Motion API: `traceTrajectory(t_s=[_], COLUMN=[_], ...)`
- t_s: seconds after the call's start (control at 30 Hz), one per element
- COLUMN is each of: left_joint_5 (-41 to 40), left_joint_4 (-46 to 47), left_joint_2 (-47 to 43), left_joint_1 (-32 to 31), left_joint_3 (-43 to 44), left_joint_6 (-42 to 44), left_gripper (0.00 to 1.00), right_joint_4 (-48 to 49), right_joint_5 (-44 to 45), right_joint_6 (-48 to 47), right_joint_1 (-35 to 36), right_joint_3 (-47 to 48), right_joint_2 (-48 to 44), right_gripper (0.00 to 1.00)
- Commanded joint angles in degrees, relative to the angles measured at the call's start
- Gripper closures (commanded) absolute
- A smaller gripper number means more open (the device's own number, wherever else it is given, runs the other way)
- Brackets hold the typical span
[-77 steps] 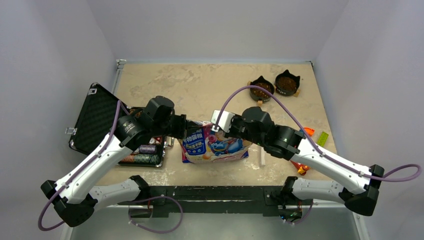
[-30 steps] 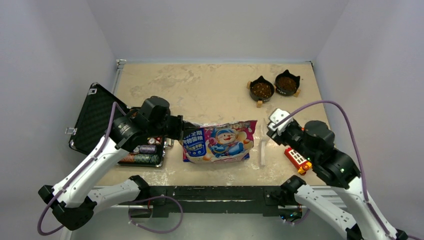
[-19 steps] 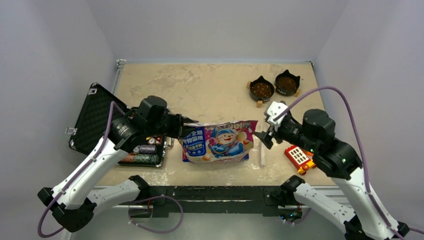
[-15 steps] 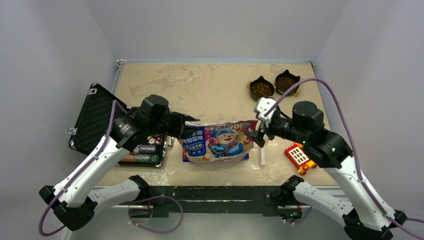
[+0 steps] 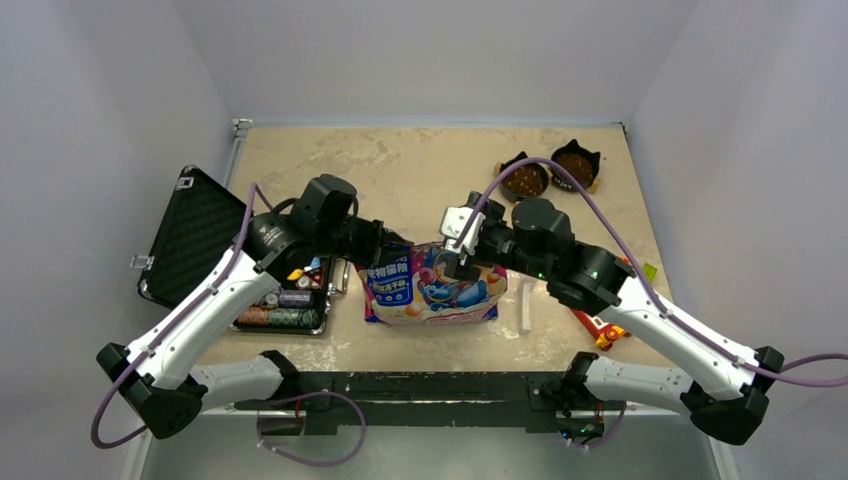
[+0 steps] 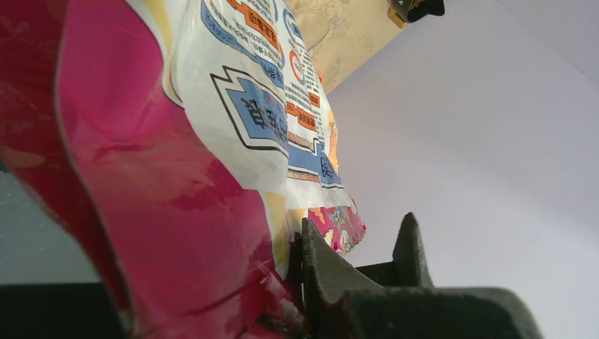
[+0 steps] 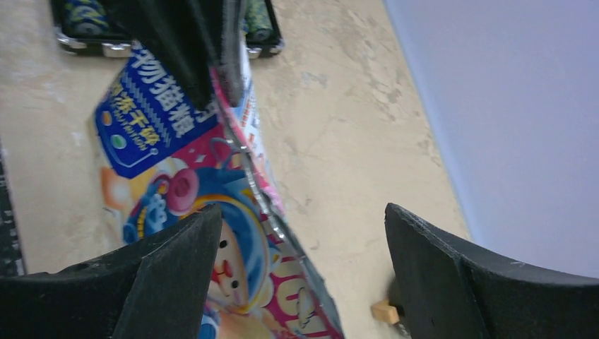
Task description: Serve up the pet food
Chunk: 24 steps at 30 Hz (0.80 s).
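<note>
The pink, blue and white pet food bag (image 5: 432,290) lies in the middle of the table, its upper edge raised. My left gripper (image 5: 384,246) is shut on the bag's upper left corner. In the left wrist view the foil (image 6: 141,176) is pressed against one dark finger (image 6: 332,275), and the other finger is hidden behind it. My right gripper (image 5: 462,254) hangs open over the bag's top edge. In the right wrist view that edge (image 7: 282,233) runs between the wide-apart fingers (image 7: 169,275) without touching them. Brown pet food (image 5: 524,181) fills two black cat-shaped bowls (image 5: 574,166) at the back right.
An open black case (image 5: 190,235) with poker chips (image 5: 288,298) sits at the left, right behind my left arm. A white stick (image 5: 524,305) lies right of the bag. A red toy (image 5: 598,330) and a green piece (image 5: 650,270) lie under my right arm.
My right arm swung in from the right side to over the bag and its jaws opened wide. My left gripper loosened, shifted slightly and closed on the bag's corner again. The bag's top edge rose.
</note>
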Motion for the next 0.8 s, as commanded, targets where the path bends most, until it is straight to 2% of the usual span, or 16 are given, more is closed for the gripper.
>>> traceTrajectory(t_s=[0.0,0.1,0.17,0.3,0.4,0.53,0.6,0.63,0.7,0.73,0.77], left_joint_5=[0.65,0.51,0.51,0.48,0.38,0.78,0.82,0.75,0.37,-0.02,-0.34], left_joint_4=[4.67,5.72,6.32,7.1,7.35,6.62,6.01,5.73,5.25,4.99,4.73], left_joint_2=[-1.86,-2.23,-2.42,-2.63,-3.08,-3.16,-3.22,-3.31,-3.61,-3.85,-3.96], left_joint_1=[-0.26,-0.35,-0.28,-0.27,-0.3,-0.29,-0.29,-0.3,-0.28,-0.27,-0.26], left_joint_3=[-1.47,-2.14,-2.54,-2.65,-2.69,-2.8,-2.78,-2.75,-2.8,-2.75,-2.72], left_joint_6=[0.51,0.29,0.08,-0.23,-0.55,-1.55,-1.85,-1.94,-2.14,-2.28,-2.38], left_gripper=[0.8,0.89,0.92,0.97,1.0,1.0,1.0,1.0,1.0,1.0,1.0], right_joint_4=[7.84,8.9,6.14,1.69,2.42,4.37,5.89,6.65,7.61,7.38,6.76], right_joint_5=[9.07,7.02,2.39,-3.17,-3.03,5.62,11.02,12.39,13.93,14.75,15.67], right_joint_6=[-4.3,-6.52,-7.97,-9.58,-9.46,-10.57,-11.05,-11.11,-11.37,-11.49,-11.62], right_joint_1=[1.05,1.05,1.05,1.33,2.02,5.34,6.71,7.05,7.2,7.25,7.26], right_joint_3=[-0.08,-0.99,-0.36,1.78,2.38,3.51,3.44,3.25,2.96,3.06,3.3], right_joint_2=[0.75,0.71,1.94,5.21,6.32,8.88,9.38,9.26,8.59,8.27,8.15], right_gripper=[0.12,0.12,0.12,0.2,0.23,0.31,0.41,0.5,0.89,1.0,1.0])
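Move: The pet food bag's top edge, at the spot to be pinched, is about 4 cm left of the open right hand, 1 cm ahead and 3 cm below; from the left hand it is about 5 cm right, 1 cm ahead, level in height. The bag's body hangs some 12 cm below the right hand, 5 cm to its left and 3 cm back. The nearer black bowl stands roughly 20 cm ahead, 15 cm right and 26 cm below the right hand. The bag's top edge, already running between the right hand's open fingers, is pinched as that hand eases forward a little, then goes left and down about 5 cm along it towards the left fingers, tipping some 10 degrees more downward and shutting at the end. The left hand stays put at the edge's left part and closes its half-slack fingers on it. ##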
